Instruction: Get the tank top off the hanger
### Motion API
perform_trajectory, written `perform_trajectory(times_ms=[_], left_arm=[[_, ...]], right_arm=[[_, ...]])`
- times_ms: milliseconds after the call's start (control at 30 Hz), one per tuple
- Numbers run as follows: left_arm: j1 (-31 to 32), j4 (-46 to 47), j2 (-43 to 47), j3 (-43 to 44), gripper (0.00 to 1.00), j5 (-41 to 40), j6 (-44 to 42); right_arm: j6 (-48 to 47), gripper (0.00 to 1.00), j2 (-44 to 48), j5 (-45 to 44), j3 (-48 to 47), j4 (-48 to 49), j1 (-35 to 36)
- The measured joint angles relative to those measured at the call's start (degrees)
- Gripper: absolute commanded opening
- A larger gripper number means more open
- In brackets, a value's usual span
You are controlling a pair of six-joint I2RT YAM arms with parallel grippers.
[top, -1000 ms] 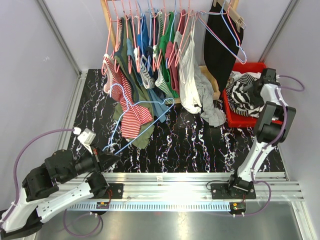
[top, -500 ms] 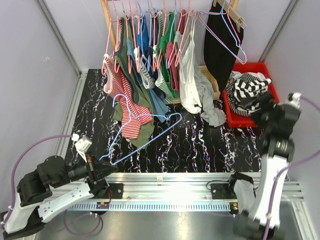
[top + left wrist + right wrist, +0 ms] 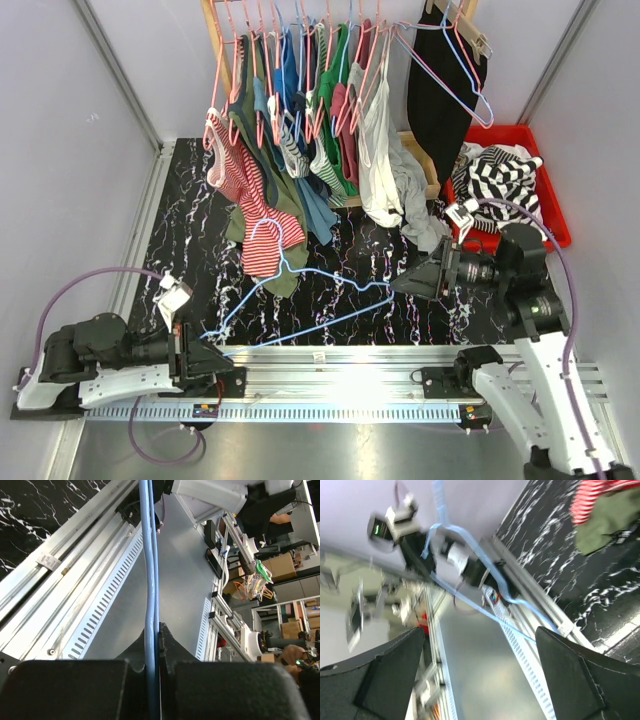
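A blue wire hanger (image 3: 345,277) hangs bare over the black marble table, its hook up by a red-striped garment (image 3: 262,240). My left gripper (image 3: 203,342) at the near left is shut on the hanger's end. In the left wrist view the blue wire (image 3: 150,580) runs straight out from the closed jaws of the left gripper (image 3: 156,630). My right gripper (image 3: 400,284) stands open just beside the hanger's right end, holding nothing. From the right wrist, the hanger (image 3: 470,597) lies beyond the wide-open right gripper (image 3: 480,635). A black-and-white striped tank top (image 3: 500,170) lies in the red bin (image 3: 555,225).
A wooden rack (image 3: 212,30) at the back carries several garments on pink hangers, with a grey-white one (image 3: 390,180) drooping onto the table. A black garment (image 3: 440,100) hangs at the back right. An aluminium rail (image 3: 340,365) runs along the near edge.
The right arm swung from the red bin to the table's front middle, its jaws opening fully beside the hanger. The left arm drew the hanger nearer and lower.
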State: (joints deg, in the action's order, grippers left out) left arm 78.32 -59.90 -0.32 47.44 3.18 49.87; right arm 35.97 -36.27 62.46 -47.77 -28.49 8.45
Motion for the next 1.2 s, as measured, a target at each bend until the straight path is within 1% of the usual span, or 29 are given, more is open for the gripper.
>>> perform_trajectory(times_ms=[100,167,433,500,567,733,867,967,1200], left_arm=[[1.44,-0.02,0.0,-0.04,0.0,-1.57,1.31],[1.51,0.02,0.0,0.22,0.0,-2.29,1.62],[2.29,0.7,0.0,2.25,0.0,-1.95,2.27],[2.43,0.66,0.0,2.25,0.0,-1.44,2.45],[2.43,0.11,0.0,2.36,0.0,-1.11,2.54],[2.56,-4.04,-0.04,5.16,0.0,-0.35,2.6],[2.64,-5.11,-0.02,7.37,0.0,0.46,2.6],[2.69,-5.01,-0.02,6.97,0.0,2.58,2.51],[2.75,-3.96,-0.07,4.92,0.0,8.44,1.29]], right_arm=[[-6.91,1.0,-4.46,-0.87,-7.32,-4.26,7.17],[-11.02,1.0,-6.45,-3.26,-10.1,-7.8,11.78],[-21.77,1.0,-14.32,-18.53,-14.88,-19.93,31.23],[-23.54,1.0,-15.06,-22.71,-16.09,-22.6,33.31],[-24.96,0.99,-14.71,-25.83,-18.4,-25.09,33.57],[-28.09,1.0,-12.0,-33.75,-29.49,-30.49,33.68],[-28.89,1.0,-9.57,-39.04,-30.99,-32.11,33.68],[-29.24,1.0,-10.03,-38.12,-29.99,-32.87,33.94],[-30.64,1.0,-16.9,-32.7,-29.53,-33.79,37.83]])
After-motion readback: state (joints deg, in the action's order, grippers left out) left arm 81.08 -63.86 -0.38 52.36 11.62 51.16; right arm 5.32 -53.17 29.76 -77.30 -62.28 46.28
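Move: Just ahead of the open right hand, some 3 cm forward, 2 cm to its left and 3 cm lower, is the free corner of the bare blue hanger; from the left hand, which holds the opposite corner, it lies about 37 cm right and 12 cm forward at roughly the same height. The crumpled grey top lies about 26 cm ahead of the right hand, 9 cm right and 24 cm below; the red bin is 34 cm ahead, 32 cm right and equally low. Bobbing around the hanger's free corner, the right hand goes back and left about 5 cm while dipping, swings back to the right as it rises, then eases left and down again; its wide-open fingers tip some 30 degrees downward. The left hand keeps its pinch on the other corner, drawing back about 3 cm and slightly left while turning 10 degrees clockwise. ##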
